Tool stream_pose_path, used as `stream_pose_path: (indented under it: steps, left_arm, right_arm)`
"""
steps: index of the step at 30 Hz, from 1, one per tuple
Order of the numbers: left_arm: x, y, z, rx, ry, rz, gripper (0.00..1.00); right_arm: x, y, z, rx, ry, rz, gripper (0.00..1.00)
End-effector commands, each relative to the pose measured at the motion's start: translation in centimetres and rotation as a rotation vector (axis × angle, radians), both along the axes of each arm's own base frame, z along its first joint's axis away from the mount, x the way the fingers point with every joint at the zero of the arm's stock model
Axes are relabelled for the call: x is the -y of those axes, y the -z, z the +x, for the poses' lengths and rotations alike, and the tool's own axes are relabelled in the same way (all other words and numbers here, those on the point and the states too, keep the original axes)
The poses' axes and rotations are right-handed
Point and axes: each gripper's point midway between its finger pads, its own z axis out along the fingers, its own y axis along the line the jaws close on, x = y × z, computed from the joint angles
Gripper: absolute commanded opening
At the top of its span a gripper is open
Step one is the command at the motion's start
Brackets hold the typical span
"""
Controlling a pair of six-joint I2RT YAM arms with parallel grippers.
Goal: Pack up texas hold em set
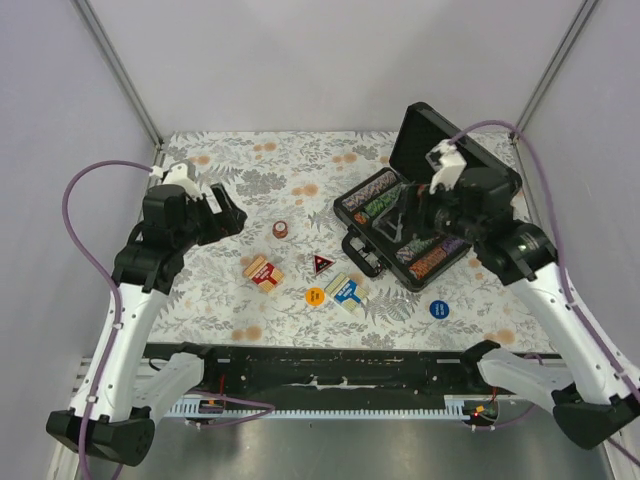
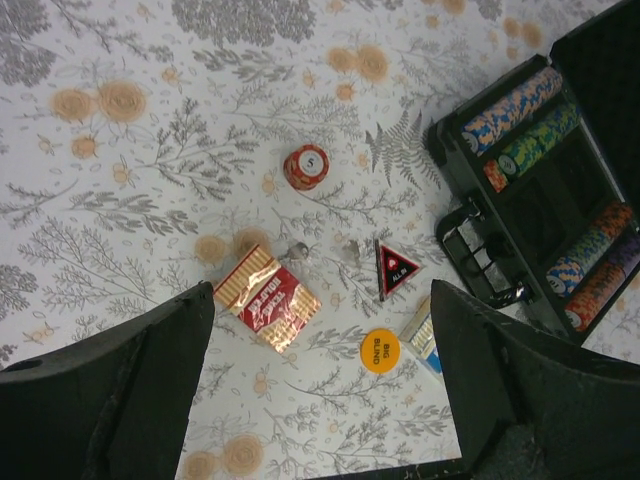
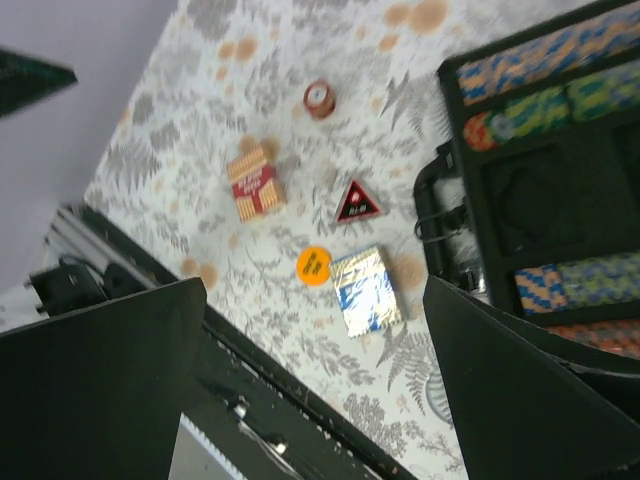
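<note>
The black case (image 1: 437,150) lies open at the right, its chip rows (image 1: 373,195) showing. On the cloth to its left lie a red card deck (image 1: 263,271), a blue card deck (image 1: 346,293), a red triangle (image 1: 321,263), a yellow disc (image 1: 315,296), a blue disc (image 1: 438,308) and a reddish chip stack (image 1: 281,229). My left gripper (image 2: 320,400) is open and empty, high above the cloth, behind and left of the red deck (image 2: 267,297). My right gripper (image 3: 315,400) is open and empty, raised over the case, with the blue deck (image 3: 366,291) below.
The floral tablecloth (image 1: 240,170) covers the table. A black rail (image 1: 350,365) runs along the near edge. White walls with metal posts enclose the back and sides. Purple cables loop from both arms.
</note>
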Motion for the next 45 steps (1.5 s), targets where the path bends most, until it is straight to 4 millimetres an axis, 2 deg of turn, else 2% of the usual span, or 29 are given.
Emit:
stream_pose_path:
  steps: [1,7,12,15,29,33,39,45]
  left_arm:
    - [0.8,1.2,-0.2,-0.046,0.000,-0.067,0.94]
    - [1.0,2.1,0.4,-0.062,-0.005,-0.082,0.94]
    - [1.3,2.7,0.7,-0.074,-0.002,-0.087,0.94]
    - [1.2,3.1,0.9,-0.082,-0.005,-0.086,0.94]
    - [1.3,4.7,1.3,-0.109,-0.016,-0.088,0.94]
    - [1.3,4.9,1.4,-0.116,-0.017,-0.085,0.94]
    - [1.2,5.2,1.7,-0.127,-0.020,-0.077,0.94]
    - [1.1,5.1,2.2,-0.128,-0.025,-0.061,0.94]
  right_arm:
    - [-3.9,5.6,-1.1,-0.063,-0.098,-0.153,0.98]
    - [-8.7,14.3,-3.7,-0.134,-0.219,-0.448,0.98]
    - [-10.3,20.5,-5.4,-0.166,-0.331,-0.636,0.98]
    - [-10.4,22.6,-5.4,-0.181,-0.367,-0.698,0.98]
    - [-11.3,29.1,-4.1,-0.221,-0.461,-0.855,0.98]
    - [-11.6,30.1,-3.3,-0.225,-0.461,-0.874,0.98]
    - [-11.6,30.6,-1.5,-0.231,-0.472,-0.892,0.98]
    - [-12.1,28.9,-0.5,-0.182,-0.495,-0.913,0.98]
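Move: The blue card deck lies about 32 cm below the right hand and some 11 cm to its left, level fore and aft. The BIG BLIND button is 6 cm left of the deck, the ALL IN triangle 5 cm left and 5 cm farther out, and the case handle 7 cm beyond and 3 cm right of the deck. From the left hand, the red deck is 6 cm right, 1 cm ahead and 27 cm down; the blue deck is 23 cm right, 2 cm back. Open right hand plunges about 30 cm and 11 left to the blue deck, tipping downward; left sinks 6.5. ##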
